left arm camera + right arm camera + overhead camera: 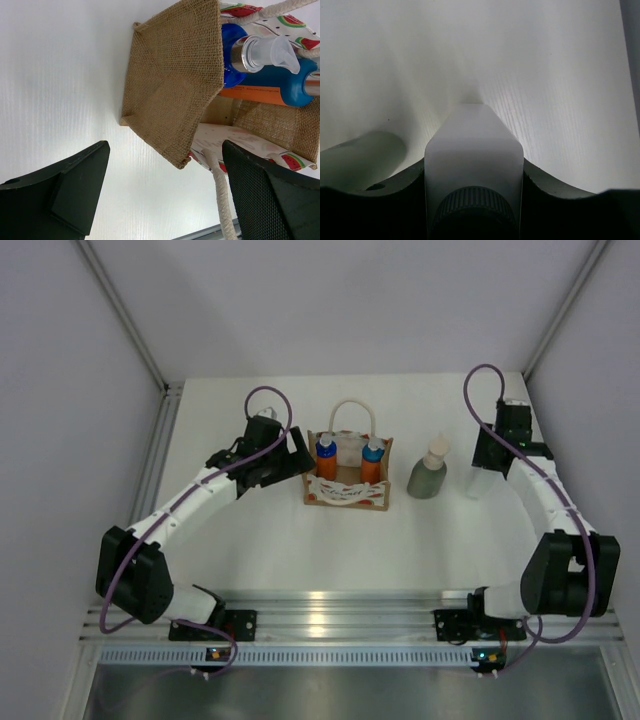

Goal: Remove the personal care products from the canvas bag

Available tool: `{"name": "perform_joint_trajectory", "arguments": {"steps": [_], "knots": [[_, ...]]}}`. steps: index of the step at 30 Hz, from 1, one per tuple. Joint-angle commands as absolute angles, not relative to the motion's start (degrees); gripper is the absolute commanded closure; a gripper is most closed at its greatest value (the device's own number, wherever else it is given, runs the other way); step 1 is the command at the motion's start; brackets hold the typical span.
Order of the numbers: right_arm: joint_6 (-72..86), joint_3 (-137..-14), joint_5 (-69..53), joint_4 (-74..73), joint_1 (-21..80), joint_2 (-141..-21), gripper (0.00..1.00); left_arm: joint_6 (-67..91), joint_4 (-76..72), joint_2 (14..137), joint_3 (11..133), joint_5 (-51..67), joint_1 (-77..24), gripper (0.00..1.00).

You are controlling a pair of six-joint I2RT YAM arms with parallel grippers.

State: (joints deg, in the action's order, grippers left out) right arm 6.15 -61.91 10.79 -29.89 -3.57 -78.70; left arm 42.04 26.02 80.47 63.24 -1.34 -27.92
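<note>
The canvas bag (345, 495) stands upright mid-table with two orange, blue-capped bottles (326, 458) (371, 462) inside it. In the left wrist view its burlap side (175, 75) fills the top, with an orange bottle (250, 92) standing behind it. My left gripper (298, 455) (167, 150) is open at the bag's left side, and one finger is beside the white rope handle (222, 200). A grey-green bottle (427, 472) (360, 160) stands on the table to the right of the bag. My right gripper (483, 465) (474, 170) is shut on a white bottle (479, 482) (472, 145) further right.
White enclosure walls rise close on the left and right sides (60, 440) (600, 440). An aluminium rail (330, 615) runs along the near edge between the arm bases. Bare white tabletop (330, 560) lies in front of the bag.
</note>
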Motion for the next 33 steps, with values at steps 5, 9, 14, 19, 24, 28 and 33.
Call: {"name": "perform_joint_trajectory", "arguments": {"steps": [5, 9, 14, 19, 24, 28, 33], "knots": [[8.4, -59.9, 11.2, -16.8, -4.2, -78.2, 0.71, 41.3, 23.6, 78.8, 63.5, -1.1, -28.1, 0.02], [8.9, -59.4, 11.2, -16.4, -4.2, -78.3, 0.51, 41.4, 23.6, 78.9, 63.6, -0.9, -28.2, 0.02], [8.4, -59.9, 10.5, -16.6, -4.2, -77.7, 0.15, 41.4, 23.6, 79.0, 63.5, -0.8, -28.2, 0.02], [8.4, -63.9, 10.4, -18.6, -4.2, -75.8, 0.13, 41.2, 23.6, 78.9, 63.6, -0.8, -28.2, 0.02], [9.0, -66.9, 6.9, -20.1, -2.4, -70.8, 0.13, 41.4, 23.7, 78.1, 63.7, -0.8, -28.1, 0.02], [8.8, -68.2, -3.4, -17.2, 2.0, -67.9, 0.17, 41.5, 23.6, 77.4, 63.8, -0.7, -28.2, 0.02], [6.6, -64.7, -12.5, -7.0, 14.3, -63.9, 0.18, 42.2, 23.6, 76.3, 63.6, -1.1, -28.2, 0.02]]}}
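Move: The right hand already holds the white bottle, and the clear patch of table it is bound for lies straight beneath, about 14 cm under the hand point. The pump bottle stands level with the hand, some 12 cm to its left and 6 cm lower; the canvas bag is also about level, roughly 32 cm left and 8 cm lower. From the left hand, that patch is about 43 cm right, 2 cm ahead and 15 cm down. The right hand sinks about 3 cm, still gripping the white bottle, to set it on the table beside the pump bottle, then opens its fingers wide and eases a little forward and up so that they come free of it. It climbs some 17 cm from that low point, speeding up as it swings about 11 cm left to come high over the pump bottle, fingers staying open while the wrist tips the fingertips up by roughly 30 degrees and turns counter-clockwise. ##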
